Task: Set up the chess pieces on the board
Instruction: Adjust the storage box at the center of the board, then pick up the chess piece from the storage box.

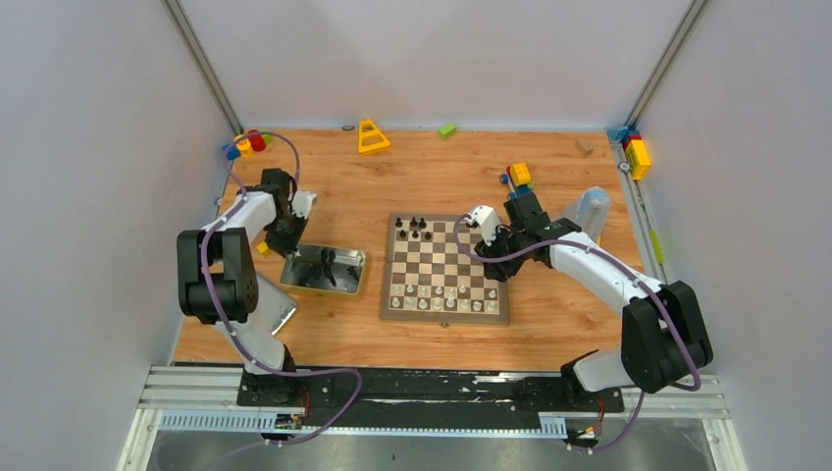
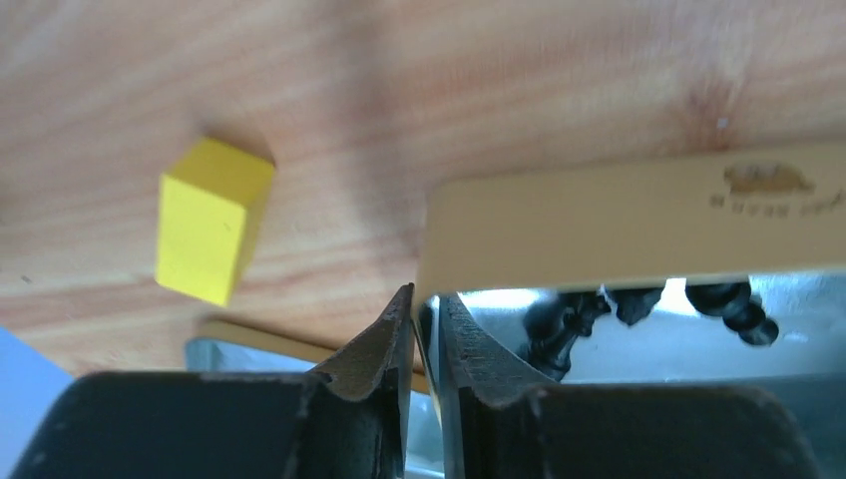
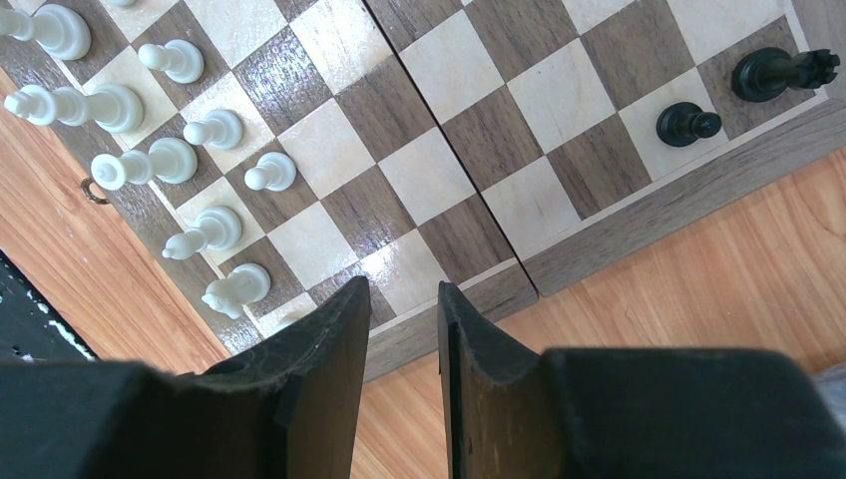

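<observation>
The board (image 1: 446, 316) lies mid-table. White chess pieces (image 1: 442, 292) fill its near rows, and a few black ones (image 1: 416, 228) stand at its far left. More black pieces (image 1: 324, 267) lie in a silver tin (image 1: 358, 275) left of the board. My left gripper (image 1: 291, 245) is at the tin's far left corner. In the left wrist view it (image 2: 426, 299) is shut on the tin's thin wall (image 2: 619, 215), with black pieces (image 2: 569, 314) inside. My right gripper (image 3: 404, 289) hangs open and empty over the board's right edge (image 3: 638, 215), beside white pieces (image 3: 214, 130); two black pieces (image 3: 688, 123) stand further along.
A yellow block (image 2: 210, 220) lies on the table just outside the tin. A flat silver lid (image 1: 280, 314) sits under the left arm. Toy blocks are scattered at the back: a yellow triangle (image 1: 372, 135), a green one (image 1: 447, 129), a stack (image 1: 518, 175) and corner piles (image 1: 636, 152).
</observation>
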Available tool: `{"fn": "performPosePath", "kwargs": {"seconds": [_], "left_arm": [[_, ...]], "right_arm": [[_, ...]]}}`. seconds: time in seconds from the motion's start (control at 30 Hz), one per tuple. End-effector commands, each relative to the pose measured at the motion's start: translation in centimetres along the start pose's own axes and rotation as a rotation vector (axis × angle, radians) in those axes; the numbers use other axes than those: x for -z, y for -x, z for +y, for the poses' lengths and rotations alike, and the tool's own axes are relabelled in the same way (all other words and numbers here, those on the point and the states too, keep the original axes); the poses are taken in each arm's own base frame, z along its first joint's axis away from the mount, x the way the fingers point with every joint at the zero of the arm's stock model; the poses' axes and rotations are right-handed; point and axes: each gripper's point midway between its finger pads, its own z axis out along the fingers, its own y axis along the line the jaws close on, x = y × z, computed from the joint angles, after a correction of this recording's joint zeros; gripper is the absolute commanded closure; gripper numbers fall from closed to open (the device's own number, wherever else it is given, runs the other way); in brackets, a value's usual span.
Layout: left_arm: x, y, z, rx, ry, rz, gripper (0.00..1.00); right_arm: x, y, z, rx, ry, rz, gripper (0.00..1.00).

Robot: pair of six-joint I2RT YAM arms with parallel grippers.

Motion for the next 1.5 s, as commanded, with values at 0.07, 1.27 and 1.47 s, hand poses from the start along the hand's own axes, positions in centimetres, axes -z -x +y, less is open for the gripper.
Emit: {"fn": "performPosePath", "kwargs": {"seconds": [0.07,1.27,1.47], "left_arm": [[-0.2,4.3,1.6,-0.098,-0.008,-0.058,0.80],[4.1,6.8,-10.6,-0.290,-0.258,-0.475,0.52],[1.5,6.8,-12.5,-0.305,-0.276,-0.421,0.52]], "right_arm": [[-0.2,0.5,-0.2,0.006,0.003,-0.022,0.68],[2.2,2.0,-1.9,0.084,-0.085,-0.070,0.69],[3.4,2.6,-3.4,0.078,-0.137,-0.059,0.69]]}}
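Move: My left hand already has its fingers over the storage box's left wall, just short of its far-left corner; the box's middle is about 7 cm to the right, 3 cm back and 2 cm down. The yellow block sits some 7 cm left and 2 cm ahead, the lid around 8 cm left and 11 cm back, and the chessboard's middle 35 cm right, 3 cm back. From my right hand the box's middle lies about 41 cm left and 2 cm ahead. With my left fingers pinching the box's left wall, I drag that end straight forward about 10 cm, then open them, come free of the rim and draw back while rising. From there I swing some 12 cm right over the open box, sinking again, tilting and turning the wrist clockwise, fingers open. My right hand finally lifts about 3 cm off its low hover by the board. ##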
